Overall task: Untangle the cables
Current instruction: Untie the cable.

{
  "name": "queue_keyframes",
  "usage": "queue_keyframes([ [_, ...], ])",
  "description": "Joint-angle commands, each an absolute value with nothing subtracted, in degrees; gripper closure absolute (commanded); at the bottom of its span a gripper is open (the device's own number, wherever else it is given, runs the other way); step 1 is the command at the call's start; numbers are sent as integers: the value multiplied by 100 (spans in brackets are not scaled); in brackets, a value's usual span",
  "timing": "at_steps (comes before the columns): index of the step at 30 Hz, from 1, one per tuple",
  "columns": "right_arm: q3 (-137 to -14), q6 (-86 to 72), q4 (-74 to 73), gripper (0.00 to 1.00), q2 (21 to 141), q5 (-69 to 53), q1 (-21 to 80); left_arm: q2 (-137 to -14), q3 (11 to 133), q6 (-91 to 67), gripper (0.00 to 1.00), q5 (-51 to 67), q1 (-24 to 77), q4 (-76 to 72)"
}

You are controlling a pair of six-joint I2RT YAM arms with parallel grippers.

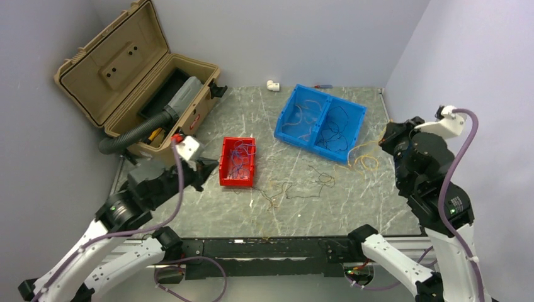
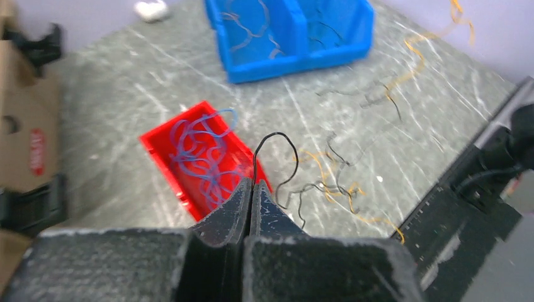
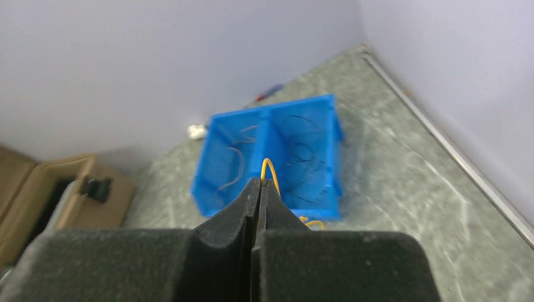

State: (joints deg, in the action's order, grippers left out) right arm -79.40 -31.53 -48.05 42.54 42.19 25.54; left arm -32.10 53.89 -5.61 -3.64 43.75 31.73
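Observation:
Loose black and yellow-orange cables [image 1: 296,187] lie spread on the grey table in front of the bins. My left gripper [image 2: 253,184] is shut on a thin black cable [image 2: 278,134] that loops up from its tips, beside the red bin [image 1: 225,165] full of blue cables [image 2: 201,151]. My right gripper [image 3: 259,180] is shut on a yellow cable [image 3: 271,168], which trails down to yellow strands [image 1: 365,158] by the blue bin's near corner. The blue two-part bin [image 1: 291,107] holds orange strands on the left and black ones on the right.
An open tan toolbox [image 1: 126,75] with a fat black hose [image 1: 129,136] stands at the back left. A small white fitting [image 1: 272,85] lies by the back wall. Walls close in on the left, back and right. A black rail [image 1: 264,246] runs along the near edge.

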Motion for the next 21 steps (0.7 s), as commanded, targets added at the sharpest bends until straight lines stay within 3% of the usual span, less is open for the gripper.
queue_keyframes([
  [1, -8829, -2481, -4122, 100, 4642, 2912, 2553, -3525, 4907, -729, 100, 932, 4374, 2107],
  [3, -9264, -2396, -4053, 100, 4866, 2527, 2558, -3653, 4675, -832, 88, 1176, 4374, 1670],
  [7, -9947, -2398, -3914, 100, 5274, 1769, 2557, -3933, 4304, -991, 35, 1382, 4425, 778],
  [9, -10166, -2484, -3848, 100, 5432, 1504, 2558, -4049, 4134, -1026, 17, 1345, 4486, 312],
  [12, -10381, -2621, -3738, 100, 5609, 1273, 2558, -4329, 4026, -885, 9, 1286, 4683, -425],
  [21, -10641, -3030, -3487, 100, 5830, 1011, 2557, -6310, 4236, -519, 9, 1060, 5553, -2390],
])
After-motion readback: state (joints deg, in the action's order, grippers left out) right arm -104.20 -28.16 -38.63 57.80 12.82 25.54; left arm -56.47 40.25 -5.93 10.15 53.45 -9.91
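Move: The black-and-yellow tangle on the table lies about 15 cm to the right of the left hand, some 7 cm ahead and 31 cm below; the red bin is about 20 cm ahead, 2 cm to the right and 28 cm down. The left fingers still hold black cable. From the right hand, holding yellow cable, that tangle is roughly 29 cm left, 3 cm ahead and 41 cm below; the small black coil is 10 cm left, 11 cm ahead and 40 cm down. Rightward and somewhat down, about 15 cm, the left hand swings towards the tangle, opening wide early on to let go of the black cable and turning clockwise. Meanwhile the right hand keeps its pinch on the yellow cable and draws it up some 14 cm and left 10 cm, easing off as the fingers tip up and swing counter-clockwise. ##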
